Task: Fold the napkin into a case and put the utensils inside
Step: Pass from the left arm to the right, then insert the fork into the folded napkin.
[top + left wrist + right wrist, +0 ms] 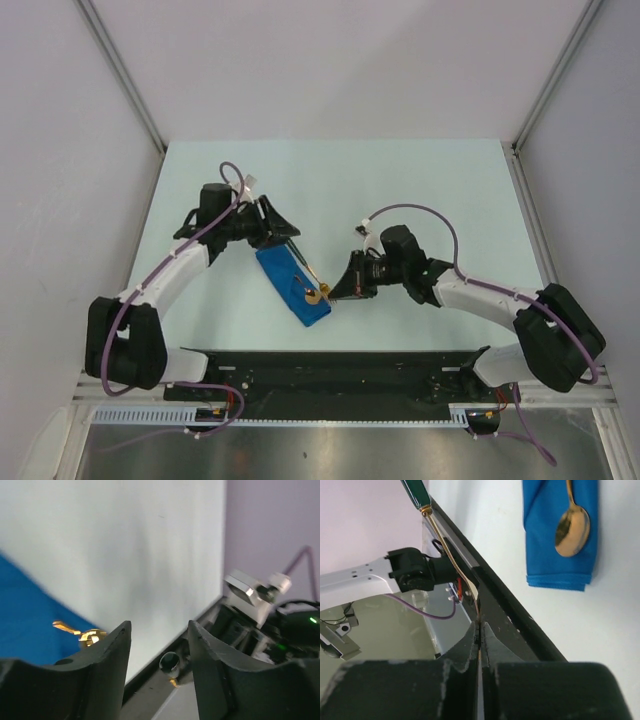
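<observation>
The blue napkin point(293, 287) lies folded as a narrow oblong case point(560, 535) in the middle of the table. A gold-headed spoon point(572, 525) rests on top of it, bowl near the case's near end. My right gripper point(335, 291) is just right of that end. It is shut point(480, 627) on the gold head of the other utensil, whose green handle point(417, 492) sticks out ahead of the jaws. My left gripper point(285, 232) hangs over the case's far end, open point(159, 627) with the end of that green handle between its fingers. A gold utensil part point(80, 632) shows over the blue cloth.
The black base rail point(340, 365) runs along the near table edge close in front of the case. Pale table surface point(420, 190) stretches to the back and both sides, bounded by white walls. Purple cables loop off both arms.
</observation>
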You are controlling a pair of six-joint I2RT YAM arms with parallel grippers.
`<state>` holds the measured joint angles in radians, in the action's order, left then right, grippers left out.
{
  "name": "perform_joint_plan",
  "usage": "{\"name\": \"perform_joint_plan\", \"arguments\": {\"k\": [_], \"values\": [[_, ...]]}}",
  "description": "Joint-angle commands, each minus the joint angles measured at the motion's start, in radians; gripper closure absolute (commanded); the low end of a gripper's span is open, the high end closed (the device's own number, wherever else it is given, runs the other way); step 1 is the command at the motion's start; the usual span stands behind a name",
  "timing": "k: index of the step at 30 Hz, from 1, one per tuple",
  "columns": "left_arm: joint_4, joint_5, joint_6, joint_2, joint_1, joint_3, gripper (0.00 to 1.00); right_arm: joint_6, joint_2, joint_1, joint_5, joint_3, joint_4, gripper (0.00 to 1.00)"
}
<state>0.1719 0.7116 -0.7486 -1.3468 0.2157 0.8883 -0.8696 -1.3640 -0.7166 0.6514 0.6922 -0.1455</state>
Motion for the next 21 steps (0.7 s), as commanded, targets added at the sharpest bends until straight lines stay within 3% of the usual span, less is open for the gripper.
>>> {"name": "perform_joint_plan", "arguments": {"k": [1, 5, 6, 9, 13, 21], "values": [[0.221, -0.311, 0.117, 0.077, -0.061, 0.061, 0.44, 0.034, -0.020, -0.001, 0.033, 0.036, 0.131, 1.00], [0.236, -0.374, 0.123, 0.048, -0.072, 0.063, 0.53, 0.061, -0.052, -0.003, 0.053, 0.043, 0.256, 1.00], [0.238, -0.373, 0.121, 0.031, -0.072, 0.064, 0.66, 0.073, -0.075, -0.001, 0.066, 0.046, 0.295, 1.00], [0.233, -0.362, 0.114, -0.043, -0.072, 0.069, 0.85, 0.084, -0.119, -0.006, 0.094, 0.058, 0.345, 1.00], [0.209, -0.388, 0.104, -0.100, -0.072, 0.052, 0.94, 0.087, -0.164, 0.002, 0.114, 0.084, 0.394, 1.00], [0.172, -0.446, 0.081, -0.144, -0.072, 0.026, 0.96, 0.110, -0.267, 0.002, 0.139, 0.207, 0.517, 1.00]]}}
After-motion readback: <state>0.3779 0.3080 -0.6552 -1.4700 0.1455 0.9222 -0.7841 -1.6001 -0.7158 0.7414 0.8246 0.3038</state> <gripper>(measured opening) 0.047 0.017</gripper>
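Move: The left gripper, already off the fork, is half open with the fork's handle about 4 cm back, 2 cm right and just below; the napkin's far end lies roughly 6 cm ahead, 6 cm left and 17 cm down. The right gripper grips the fork near its tines; from it the napkin's middle is some 9 cm ahead, 9 cm left and 13 cm below, and the spoon bowl 6 cm ahead and 5 cm left. Bring the empty left gripper down and left about 9 cm each, slightly forward, away from the fork's handle to above the napkin's far end, tipping the fingers steeper and shutting them. Keep the fork pinched in the right gripper while lowering it some 7 cm and drawing it back about 4 cm beside the napkin's near end, fingers tipping further down. ##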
